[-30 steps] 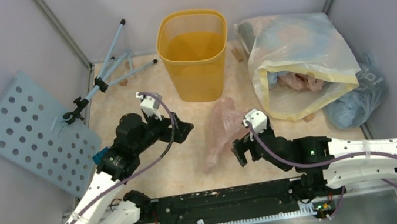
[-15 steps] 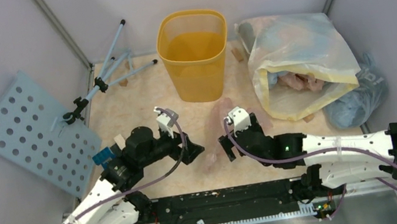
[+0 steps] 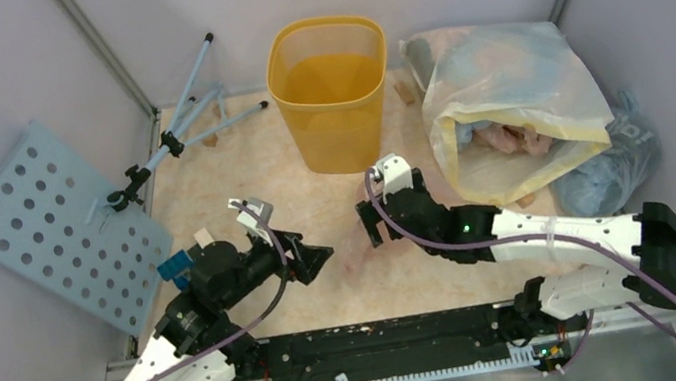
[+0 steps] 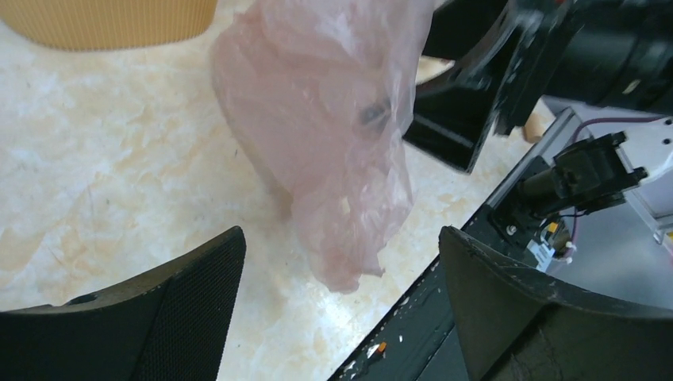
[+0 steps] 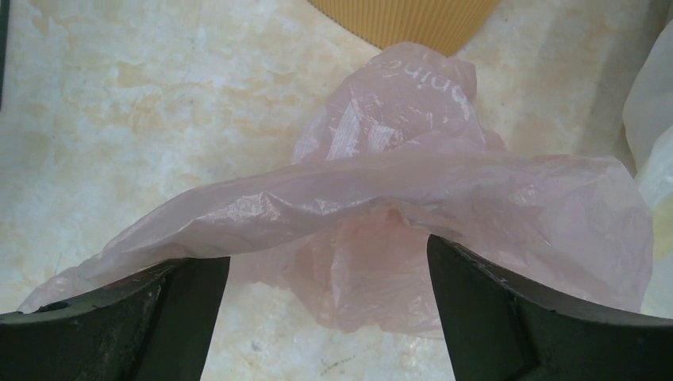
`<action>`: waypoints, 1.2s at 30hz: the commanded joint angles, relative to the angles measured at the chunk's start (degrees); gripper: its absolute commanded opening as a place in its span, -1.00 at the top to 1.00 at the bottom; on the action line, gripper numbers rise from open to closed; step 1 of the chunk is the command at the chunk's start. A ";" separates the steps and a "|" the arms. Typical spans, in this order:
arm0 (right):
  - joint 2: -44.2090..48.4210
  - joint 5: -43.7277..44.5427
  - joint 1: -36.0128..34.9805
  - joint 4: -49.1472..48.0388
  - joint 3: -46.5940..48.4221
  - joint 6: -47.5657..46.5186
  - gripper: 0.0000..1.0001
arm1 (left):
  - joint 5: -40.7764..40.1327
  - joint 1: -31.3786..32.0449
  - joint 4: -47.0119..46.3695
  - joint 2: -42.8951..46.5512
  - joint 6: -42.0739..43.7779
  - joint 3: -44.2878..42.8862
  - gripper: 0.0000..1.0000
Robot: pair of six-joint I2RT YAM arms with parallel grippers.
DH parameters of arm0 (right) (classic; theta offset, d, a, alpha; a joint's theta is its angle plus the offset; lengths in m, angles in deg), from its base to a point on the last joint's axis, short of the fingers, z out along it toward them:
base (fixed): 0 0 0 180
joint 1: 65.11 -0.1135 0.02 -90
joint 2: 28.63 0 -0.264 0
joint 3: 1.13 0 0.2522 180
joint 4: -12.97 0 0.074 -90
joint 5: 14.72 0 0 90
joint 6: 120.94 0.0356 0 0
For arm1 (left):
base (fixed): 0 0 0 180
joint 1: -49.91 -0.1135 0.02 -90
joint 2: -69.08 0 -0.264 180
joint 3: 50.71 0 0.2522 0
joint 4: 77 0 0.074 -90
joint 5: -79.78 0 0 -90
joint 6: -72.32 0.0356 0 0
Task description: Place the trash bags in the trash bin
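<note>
The trash bag (image 5: pixel 397 182), a thin pale pink film, lies crumpled on the marble floor in front of the yellow-orange trash bin (image 3: pixel 331 90). My right gripper (image 5: pixel 325 262) stands open directly over it, a fold of film draped across both fingertips. In the top view the right gripper (image 3: pixel 372 226) covers most of the bag (image 3: pixel 353 247). My left gripper (image 4: pixel 341 238) is open too, well above the floor, with the bag's near tip (image 4: pixel 337 262) seen between its fingers, untouched. The bin's base (image 4: pixel 103 20) shows at the upper left of the left wrist view.
A large whitish-yellow sack (image 3: pixel 502 95) lies open to the right of the bin, with a grey-blue bag (image 3: pixel 613 164) beside it. A blue perforated board (image 3: pixel 56 227) and a folded tripod (image 3: pixel 179 133) sit at the left. The black rail (image 3: pixel 376 336) runs along the near edge.
My right gripper has moved forward and left over the bag, which now drapes across its fingers. My left gripper has moved back toward the near edge.
</note>
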State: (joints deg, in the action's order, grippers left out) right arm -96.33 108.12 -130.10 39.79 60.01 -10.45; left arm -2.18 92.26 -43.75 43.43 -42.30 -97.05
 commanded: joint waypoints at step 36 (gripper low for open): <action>-12.96 -14.40 13.70 -2.72 17.26 -5.14 -0.87 | -3.86 0.12 -18.06 12.83 -4.68 20.30 -0.97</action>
State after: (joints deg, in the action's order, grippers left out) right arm -108.73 94.85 -116.90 38.42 73.58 -14.90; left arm -5.79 92.28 -57.74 56.81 -48.96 -76.62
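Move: The trash bin's middle is about 22 cm ahead of the right hand and some 4 cm to its left, roughly level in height. The pink trash bag hangs off this hand's spread fingertips, its middle about 7 cm straight below. The big white bag lies some 17 cm ahead and 33 cm to the right, lower. From the left hand the pink bag is about 7 cm ahead, 13 cm right and 13 cm below; the bin is some 28 cm ahead and 9 cm right. Carry the pink bag forward towards the bin with the right gripper, about 7.5 cm and slightly left and up, keeping its fingers spread wide with the film still draped across their tips and the wrist almost unturned. Meanwhile sink the empty left gripper about 6 cm in two dips, rising a little between them, fingers staying wide open. ##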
